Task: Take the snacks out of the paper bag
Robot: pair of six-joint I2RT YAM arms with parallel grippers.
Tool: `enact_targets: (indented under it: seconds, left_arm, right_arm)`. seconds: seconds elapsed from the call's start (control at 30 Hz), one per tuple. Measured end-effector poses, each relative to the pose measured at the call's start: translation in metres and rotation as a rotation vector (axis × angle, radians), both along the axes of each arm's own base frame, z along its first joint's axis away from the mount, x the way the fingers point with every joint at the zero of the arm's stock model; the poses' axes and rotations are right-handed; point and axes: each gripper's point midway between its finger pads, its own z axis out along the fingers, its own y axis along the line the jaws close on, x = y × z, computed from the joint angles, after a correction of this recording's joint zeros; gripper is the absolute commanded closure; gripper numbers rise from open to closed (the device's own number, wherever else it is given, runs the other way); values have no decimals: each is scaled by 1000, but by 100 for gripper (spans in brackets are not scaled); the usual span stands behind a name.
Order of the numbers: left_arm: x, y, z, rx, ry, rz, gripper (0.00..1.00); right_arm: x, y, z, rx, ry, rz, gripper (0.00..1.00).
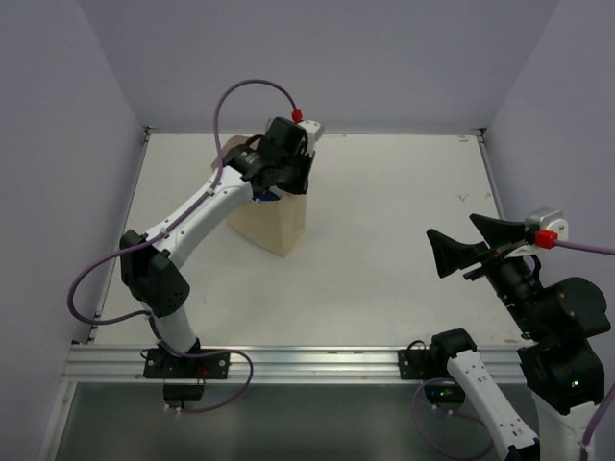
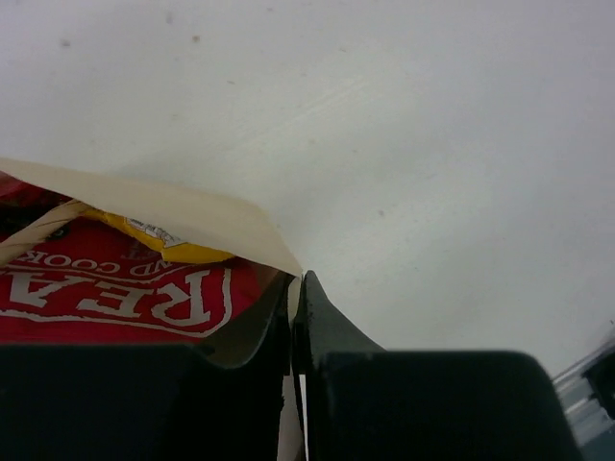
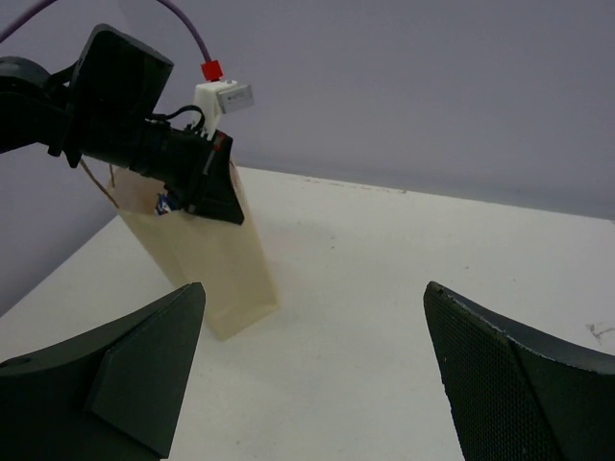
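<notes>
The tan paper bag [image 1: 276,226] stands upright at the table's back left. My left gripper [image 1: 279,187] is at its mouth, shut on the bag's top rim [image 2: 202,219]; one finger is inside and one outside. Inside the bag the left wrist view shows the red-magenta pouch [image 2: 115,298] with white letters, the small yellow bar [image 2: 168,245] on it and a cord handle [image 2: 29,235]. A bit of blue packet [image 1: 267,198] shows at the mouth. The other snacks are hidden. My right gripper [image 1: 452,230] is open and empty, well to the right of the bag [image 3: 216,264].
The white table [image 1: 384,259] has grey walls on three sides. A metal rail [image 1: 288,360] runs along the near edge, where both arm bases are bolted. The left arm's purple cable [image 1: 245,91] loops above the bag.
</notes>
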Motion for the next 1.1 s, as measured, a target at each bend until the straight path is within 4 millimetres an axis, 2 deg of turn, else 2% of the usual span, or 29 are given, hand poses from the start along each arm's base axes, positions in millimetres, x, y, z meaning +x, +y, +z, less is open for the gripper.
enact_targets:
  seconds: [0.13,0.23,0.27,0.33,0.37,0.4,0.5,0.6,0.7,0.87,1.0,1.1]
  left_arm:
    - [-45,-62,-3,-18,19,-144,85]
    - [-78,-93,-3,-28,30,-228,74]
    - [-85,-98,-3,-31,33,-246,65]
    - [-99,-109,-3,-40,42,-277,55]
    - [-103,-112,-3,-45,48,-282,44]
    - [-104,-113,-3,-47,50,-283,38]
    - [-102,-111,-1,-48,46,-263,19]
    - [-97,-108,9,-51,23,-237,1]
    - [-89,-107,33,-74,-24,-211,0]
    - [-74,-101,93,-166,-140,-173,0]
    - [-59,-69,128,-215,-208,-99,0]
    - [-48,-35,149,-239,-262,-22,0]
  right_arm:
    - [1,-2,0,0,0,-11,1]
    - [1,-2,-1,-4,0,-10,1]
    - [2,-1,-2,-6,2,-10,1]
    - [4,-1,-5,-14,9,-9,1]
    - [6,0,-6,-17,15,-7,1]
    - [8,1,-7,-22,23,-4,1]
    - [21,8,-9,-36,73,17,1]
    - [44,17,-7,-49,145,36,1]
    - [69,28,-13,-47,229,54,1]
    - [102,45,-33,-27,373,81,1]
    - [122,67,-47,-32,463,114,1]
    - [129,92,-56,-56,515,157,2]
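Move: The left hand is still shut on the paper bag's right rim, with the bag's middle about 7 cm to its left, 2 cm ahead and 11 cm below. Just inside, the red snack lies some 6 cm left, 3 cm ahead and 6 cm down, and the blue snack about 8 cm left, level fore and aft, 5 cm down. From the open right hand the paper bag stands roughly 24 cm ahead, 30 cm left and 31 cm below. Keeping its pinch on the rim, the left hand drags the paper bag right and back, about 11 cm each way, swinging some 15 degrees clockwise, then opens wide, lets go of the rim and rises about 15 cm, easing left and forward over the bag and tipping its fingers up towards forward. Meanwhile the open right hand, at first still, comes forward about 13 cm and left 9 towards the paper bag, sinking a little and tipping its fingers some 30 degrees down without touching it. ##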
